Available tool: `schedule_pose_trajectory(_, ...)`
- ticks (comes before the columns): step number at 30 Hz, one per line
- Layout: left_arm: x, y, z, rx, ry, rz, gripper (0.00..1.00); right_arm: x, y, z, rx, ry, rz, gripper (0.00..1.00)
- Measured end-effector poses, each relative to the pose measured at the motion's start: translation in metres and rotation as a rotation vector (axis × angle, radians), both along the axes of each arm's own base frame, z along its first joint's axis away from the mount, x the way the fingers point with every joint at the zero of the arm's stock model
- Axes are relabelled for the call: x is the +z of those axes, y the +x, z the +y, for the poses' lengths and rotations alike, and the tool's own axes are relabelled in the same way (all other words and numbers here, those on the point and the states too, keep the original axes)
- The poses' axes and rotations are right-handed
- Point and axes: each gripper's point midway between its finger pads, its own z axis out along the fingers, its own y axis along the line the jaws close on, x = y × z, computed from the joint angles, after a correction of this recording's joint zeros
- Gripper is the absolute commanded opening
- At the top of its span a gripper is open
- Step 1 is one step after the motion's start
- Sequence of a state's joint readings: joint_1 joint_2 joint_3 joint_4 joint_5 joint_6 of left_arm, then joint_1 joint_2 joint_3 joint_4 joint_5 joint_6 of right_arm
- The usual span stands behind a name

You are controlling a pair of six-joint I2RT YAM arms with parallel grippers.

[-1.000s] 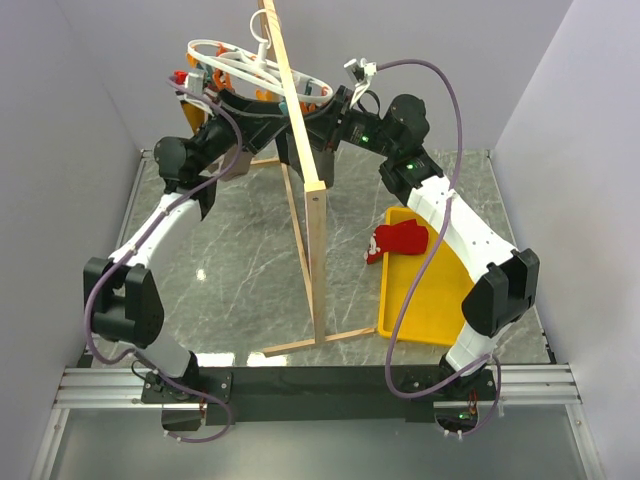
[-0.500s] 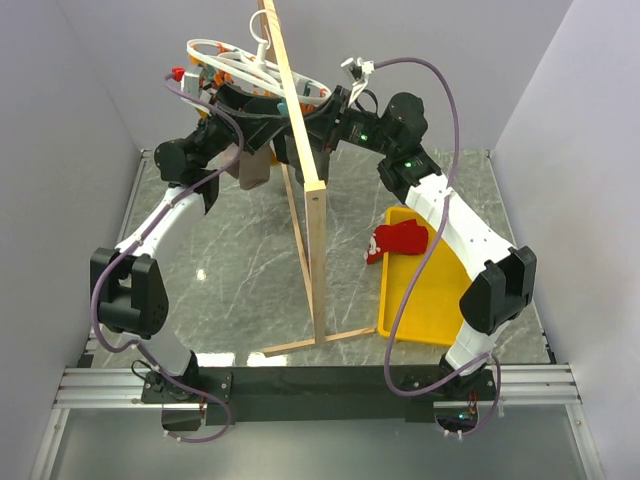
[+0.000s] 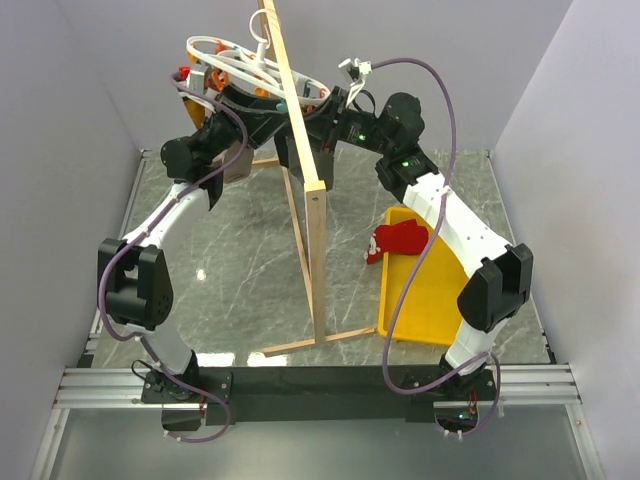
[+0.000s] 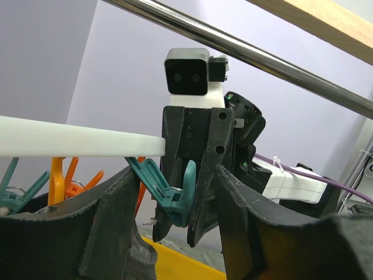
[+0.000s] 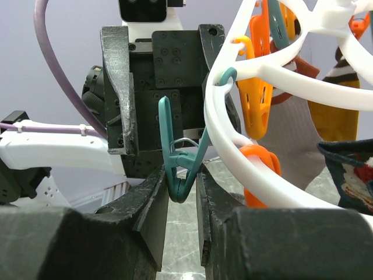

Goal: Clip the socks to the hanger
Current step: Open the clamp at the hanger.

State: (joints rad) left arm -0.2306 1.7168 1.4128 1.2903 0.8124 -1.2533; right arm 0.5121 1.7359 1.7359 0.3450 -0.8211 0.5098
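The white hanger (image 3: 240, 62) hangs high at the back with orange and teal clips. It also shows in the right wrist view (image 5: 303, 87) and as a white ring in the left wrist view (image 4: 70, 143). My right gripper (image 5: 182, 192) is closed narrowly on the lower end of a hanging teal clip (image 5: 175, 169), its fingers touching both sides. My left gripper (image 4: 175, 245) is open, facing that same teal clip (image 4: 175, 198) from the other side. It holds nothing. The red socks (image 3: 397, 240) lie on the left rim of the yellow tray (image 3: 430, 300), far below both grippers.
The tall wooden rack (image 3: 310, 180) stands between the arms, its metal bar (image 4: 262, 58) overhead. A grey sock (image 5: 291, 146), a mustard striped sock (image 5: 335, 111) and a dark patterned sock (image 5: 349, 175) hang from the hanger. Purple cables loop from both arms.
My left gripper has barely moved, and the grey sock has swung a little left. My right arm has barely moved.
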Motion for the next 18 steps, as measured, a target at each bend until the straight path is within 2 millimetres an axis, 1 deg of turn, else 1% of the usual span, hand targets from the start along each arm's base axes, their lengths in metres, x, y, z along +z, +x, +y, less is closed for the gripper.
schedule_pose_trajectory(4,0.0015,-0.0002,0.0001,0.000,-0.002,-0.004,0.60,0.0013,-0.0004,0.0009,0.009,0.001,-0.004,0.00)
schedule_pose_trajectory(7,0.0043,-0.0013,0.0004,-0.003,-0.005,-0.008,0.57,0.0033,-0.0015,0.0011,0.015,0.002,-0.008,0.00)
schedule_pose_trajectory(10,0.0051,-0.0010,0.0002,-0.008,-0.008,-0.004,0.48,0.0055,-0.0030,0.0012,0.023,0.004,-0.009,0.00)
schedule_pose_trajectory(11,0.0046,-0.0001,0.0001,-0.008,-0.009,-0.002,0.41,0.0063,-0.0030,0.0015,0.025,0.005,-0.011,0.00)
schedule_pose_trajectory(13,0.0040,0.0014,0.0002,-0.008,-0.012,0.003,0.37,0.0063,-0.0023,0.0022,0.027,0.004,-0.011,0.01)
schedule_pose_trajectory(14,0.0039,0.0013,0.0001,-0.010,-0.013,0.006,0.30,0.0061,-0.0013,0.0021,0.026,0.003,-0.011,0.01)
schedule_pose_trajectory(15,0.0038,0.0016,0.0001,-0.010,-0.013,0.008,0.26,0.0056,-0.0003,0.0022,0.025,0.003,-0.010,0.04)
schedule_pose_trajectory(16,0.0038,0.0018,0.0000,-0.010,-0.013,0.010,0.24,0.0050,0.0005,0.0022,0.022,0.001,-0.008,0.06)
schedule_pose_trajectory(18,0.0034,0.0027,0.0000,-0.007,-0.012,0.012,0.23,0.0039,0.0017,0.0019,0.022,-0.002,-0.006,0.11)
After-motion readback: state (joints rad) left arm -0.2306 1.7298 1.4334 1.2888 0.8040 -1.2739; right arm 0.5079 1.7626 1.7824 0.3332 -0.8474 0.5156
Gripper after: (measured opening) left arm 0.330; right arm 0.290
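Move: The teal clamp on the hanger is already between the left fingers, its middle about 1 cm ahead of the left hand and 1 cm to its right, at its height. From the right hand, whose fingertips already flank it, the same clamp lies straight ahead of the fingertips, about 1 cm to the left and 1 cm up. From the left hand, the hanger's white rim is some 3 cm ahead, 1 cm right and 2 cm up; the nearest orange clamp is about 5 cm ahead and 2 cm right, level in height. The left hand stays almost in place, easing up barely half a centimetre with its wrist steady, while its fingers close from a bit over half open to about a third and squeeze the teal clamp's two upper handles together, the gripper's effort rising late in the squeeze. Opposite it, the right hand stays within about 1 cm, its narrow grip unchanged, and keeps its fingertips on the sides of the teal clamp's lower body, steadying it against the left hand's pinch. ##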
